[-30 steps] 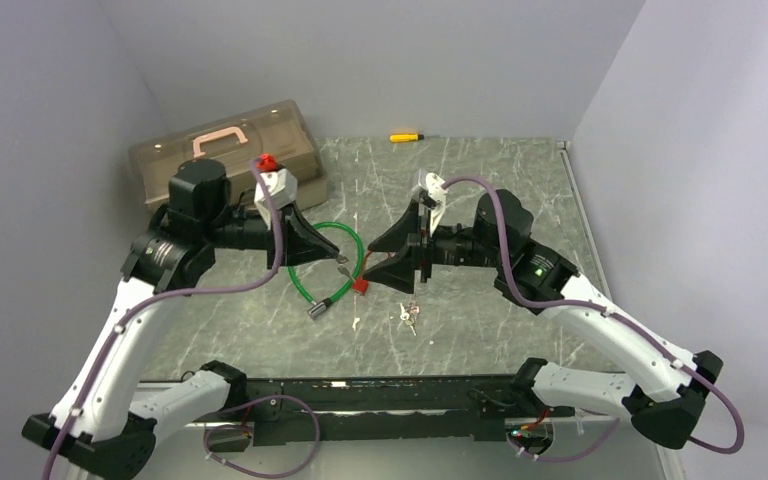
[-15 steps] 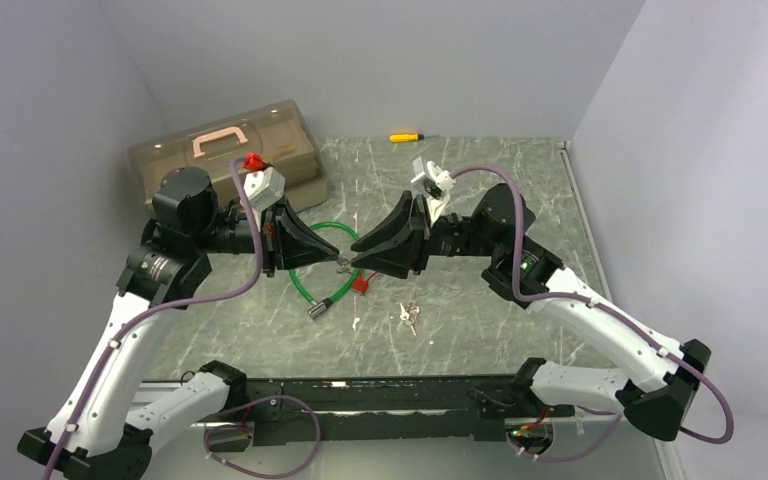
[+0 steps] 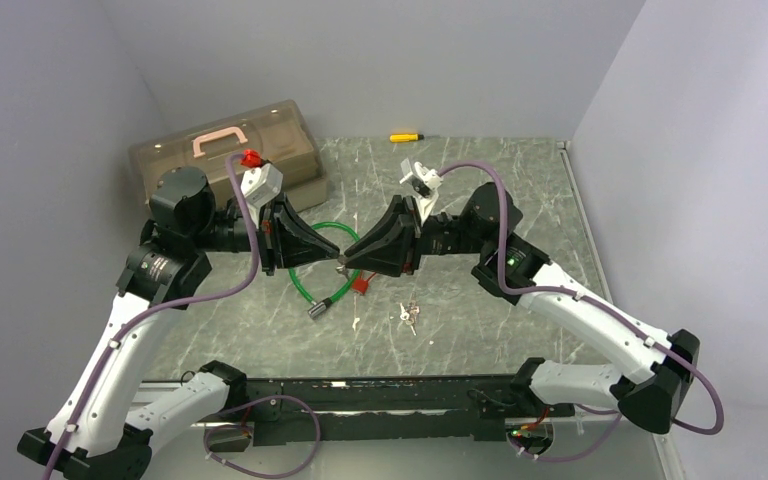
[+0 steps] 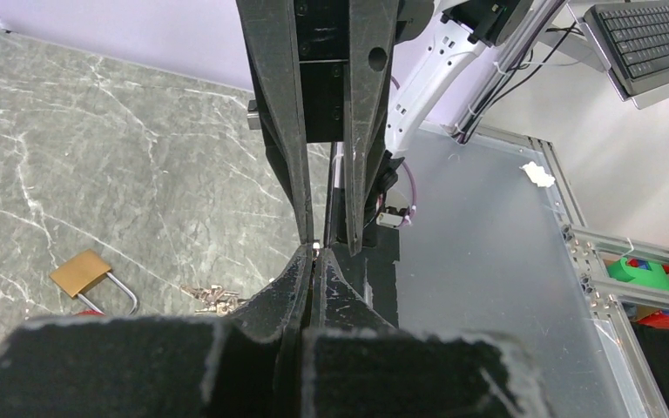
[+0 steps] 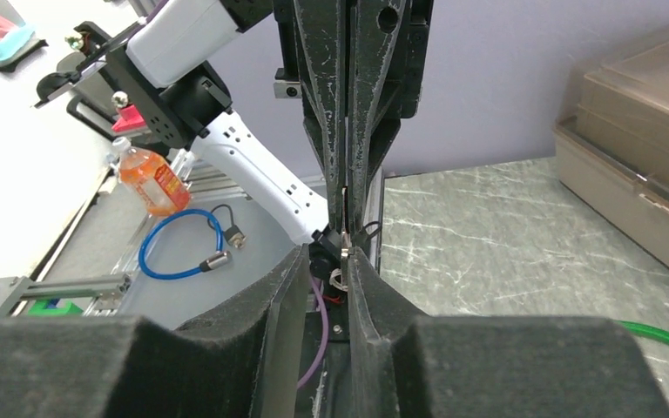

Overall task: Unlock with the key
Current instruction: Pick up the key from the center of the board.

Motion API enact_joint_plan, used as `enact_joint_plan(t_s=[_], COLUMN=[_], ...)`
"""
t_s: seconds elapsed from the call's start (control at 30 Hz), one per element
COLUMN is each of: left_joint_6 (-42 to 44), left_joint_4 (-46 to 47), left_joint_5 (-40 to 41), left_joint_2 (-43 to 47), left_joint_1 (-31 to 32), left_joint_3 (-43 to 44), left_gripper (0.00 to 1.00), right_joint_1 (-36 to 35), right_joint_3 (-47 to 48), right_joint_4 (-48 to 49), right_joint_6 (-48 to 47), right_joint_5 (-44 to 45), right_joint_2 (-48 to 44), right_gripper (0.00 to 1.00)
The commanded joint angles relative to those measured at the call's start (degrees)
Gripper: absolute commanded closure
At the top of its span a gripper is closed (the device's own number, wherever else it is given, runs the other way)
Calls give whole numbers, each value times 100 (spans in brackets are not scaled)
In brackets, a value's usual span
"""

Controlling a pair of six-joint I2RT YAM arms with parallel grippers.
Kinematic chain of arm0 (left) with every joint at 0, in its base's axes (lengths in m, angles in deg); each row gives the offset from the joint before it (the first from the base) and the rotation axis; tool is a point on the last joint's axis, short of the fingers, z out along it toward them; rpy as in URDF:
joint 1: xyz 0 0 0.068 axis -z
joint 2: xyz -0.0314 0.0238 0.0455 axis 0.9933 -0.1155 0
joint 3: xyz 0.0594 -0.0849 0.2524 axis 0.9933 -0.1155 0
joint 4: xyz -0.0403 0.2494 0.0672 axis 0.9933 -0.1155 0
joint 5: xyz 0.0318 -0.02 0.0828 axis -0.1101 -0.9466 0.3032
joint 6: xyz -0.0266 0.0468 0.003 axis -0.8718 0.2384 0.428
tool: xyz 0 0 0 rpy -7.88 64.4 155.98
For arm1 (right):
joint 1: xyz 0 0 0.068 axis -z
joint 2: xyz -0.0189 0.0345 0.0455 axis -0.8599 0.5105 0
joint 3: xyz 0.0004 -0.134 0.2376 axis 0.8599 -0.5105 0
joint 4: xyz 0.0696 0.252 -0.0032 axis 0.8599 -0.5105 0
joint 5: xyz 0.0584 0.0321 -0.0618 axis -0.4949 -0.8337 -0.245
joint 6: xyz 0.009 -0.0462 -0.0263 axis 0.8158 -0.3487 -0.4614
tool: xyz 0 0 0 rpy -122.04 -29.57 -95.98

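Observation:
My left gripper (image 3: 337,262) is shut on a small silver key (image 5: 345,237) and holds it in the air above the table. The key's end sticks out past the fingertips (image 4: 317,252). My right gripper (image 3: 349,264) meets it tip to tip, jaws narrow but still apart (image 5: 327,254). The key stands between them, against the right-hand finger. Below lies the padlock (image 4: 80,271), brass in the left wrist view and hidden from above. It rests on the table beside the green cable (image 3: 312,290).
A bunch of loose keys (image 3: 408,316) lies on the marble top near the padlock. A brown toolbox (image 3: 230,150) with a pink handle stands at the back left. A yellow screwdriver (image 3: 406,137) lies at the far edge.
My right gripper has swung left to meet the left gripper's tips, and its jaws have narrowed around the key's end. The left arm shifted slightly, still shut.

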Motion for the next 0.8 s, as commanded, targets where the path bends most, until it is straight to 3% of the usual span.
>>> enact_joint_plan(t_s=[0.0, 0.1, 0.3, 0.5, 0.53, 0.63, 0.67, 0.77], left_joint_6=[-148, -195, -290, -208, -122, 404, 619, 1409], left_joint_4=[256, 328, 450, 366, 234, -606, -924, -1997], left_joint_5=[-130, -121, -147, -48, 92, 765, 1067, 2025], left_joint_2=[10, 1, -23, -26, -30, -90, -170, -571], left_joint_1=[20, 22, 22, 22, 22, 22, 22, 14], left_joint_3=[70, 69, 58, -20, -2, 203, 334, 671], left_gripper=[100, 100, 100, 100, 88, 7, 1, 0], right_joint_1=[16, 19, 17, 57, 103, 434, 552, 900], right_joint_3=[79, 109, 91, -21, -40, -154, -226, -443], right_joint_4=[521, 562, 564, 494, 426, 150, 22, -451], right_joint_6=[143, 173, 153, 82, 78, 79, 78, 16], right_joint_5=[-256, -317, -259, -67, -73, -97, -106, -39], right_joint_2=[116, 192, 231, 64, 33, -105, -168, -379], right_gripper=[75, 80, 99, 100, 100, 100, 100, 100])
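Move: The key is in midair, still pinched in the left hand's fingertips about 1 cm to the right of that hand's point. The right hand faces them, half closed around its near end, with the key about 2 cm to its left. From the right hand and nearly 40 cm lower, the red lock lies some 12 cm ahead and about level sideways. The key bunch is about 6 cm ahead and 11 cm right, and the green lock's barrel about 7 cm ahead and 9 cm left. The right fingertips ease about 1 cm left over the exposed end of the key and shut on it while the left hand holds still. The left fingers then spring wide open and let the key go. Last, both hands swing forward about 2.5 cm and sink between 1 and 2 cm, the right one also drawing some 2 cm back to the right with the key. ##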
